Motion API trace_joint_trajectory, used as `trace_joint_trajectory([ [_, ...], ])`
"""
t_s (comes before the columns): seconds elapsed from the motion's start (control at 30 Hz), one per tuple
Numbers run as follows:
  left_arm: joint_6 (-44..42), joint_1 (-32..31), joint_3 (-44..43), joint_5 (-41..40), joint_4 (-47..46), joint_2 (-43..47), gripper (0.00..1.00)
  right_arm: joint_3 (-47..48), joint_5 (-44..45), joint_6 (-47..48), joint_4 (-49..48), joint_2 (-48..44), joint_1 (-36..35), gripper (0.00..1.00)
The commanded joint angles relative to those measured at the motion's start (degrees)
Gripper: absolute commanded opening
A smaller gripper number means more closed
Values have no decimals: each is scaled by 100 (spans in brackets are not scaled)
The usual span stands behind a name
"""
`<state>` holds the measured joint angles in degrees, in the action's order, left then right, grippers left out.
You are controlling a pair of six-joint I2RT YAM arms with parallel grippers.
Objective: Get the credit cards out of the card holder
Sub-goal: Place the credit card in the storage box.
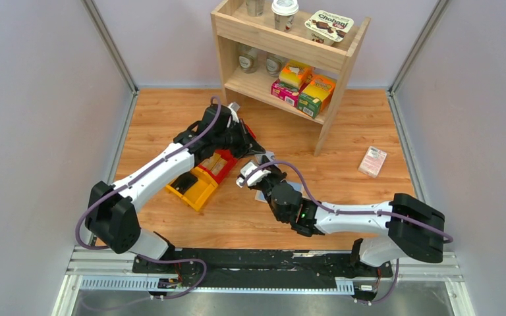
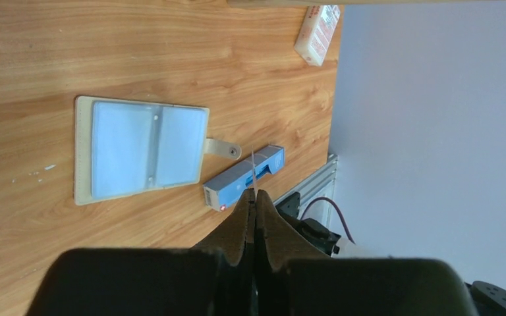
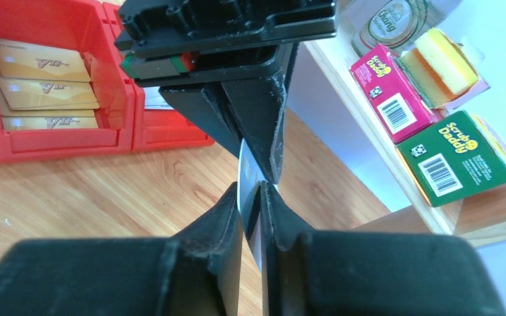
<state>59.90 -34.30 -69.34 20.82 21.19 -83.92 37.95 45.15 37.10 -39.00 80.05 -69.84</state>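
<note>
The card holder (image 2: 141, 151) lies open and flat on the wooden table, cream outside with pale blue lining, its strap pointing at a long blue box (image 2: 244, 178). In the top view it shows only partly under my right arm (image 1: 259, 195). A thin credit card (image 3: 245, 168) stands edge-on between both grippers above the table. My left gripper (image 2: 255, 192) is shut on the card's upper edge (image 2: 253, 164); in the right wrist view its fingers (image 3: 257, 131) come down from above. My right gripper (image 3: 253, 187) has the card's lower part between its jaws, which stand slightly apart.
A red bin (image 3: 115, 92) to the left holds several gold cards (image 3: 39, 85), with a yellow bin (image 1: 191, 187) beside it. A wooden shelf (image 1: 283, 39) with sponge boxes (image 3: 458, 158) and cups stands behind. A pink-white packet (image 1: 372, 161) lies at the right.
</note>
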Motion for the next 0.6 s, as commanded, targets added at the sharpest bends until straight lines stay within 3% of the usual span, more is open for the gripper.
trace_joint_trajectory([
  [0.0, -312, 117, 166, 72, -844, 122, 0, 265, -295, -808, 128, -226, -3, 24],
  [0.13, -496, 354, 368, 28, -1090, 192, 0, 318, -603, -1827, 1006, -665, 207, 56],
  [0.3, -847, 836, 649, -218, -1213, 332, 0, 186, -858, -2979, 2035, -1359, 568, 83],
  [0.47, -1024, 1355, 738, -596, -1249, 201, 0, 151, -797, -4130, 3230, -2080, 1112, 100],
  [0.57, -1015, 1540, 598, -1043, -1223, -10, 0, 186, -841, -4763, 3802, -2475, 1595, 100],
])
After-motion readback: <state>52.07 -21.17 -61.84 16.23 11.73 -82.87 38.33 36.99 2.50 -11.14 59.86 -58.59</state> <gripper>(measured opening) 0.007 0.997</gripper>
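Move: The blue credit card is pinched in my shut left fingers and just ahead of my right hand point, about 2 cm forward and 1 cm left. From my left hand, the far red compartment of the storage box lies roughly 17 cm ahead, 11 cm left and 20 cm below. The gold-card compartment is some 7 cm ahead and 18 cm left, equally low; the open card holder lies about 4 cm back and 4 cm right on the table. I open my right fingers wide from their barely parted start and let go of the card, then draw that hand about 7 cm right and slightly up, rolling its left side upward and tipping it down. My left hand keeps its pinch and carries the card some 11 cm left and forward towards the red compartments, gathering speed, sinking a little and turning slightly counter-clockwise. ##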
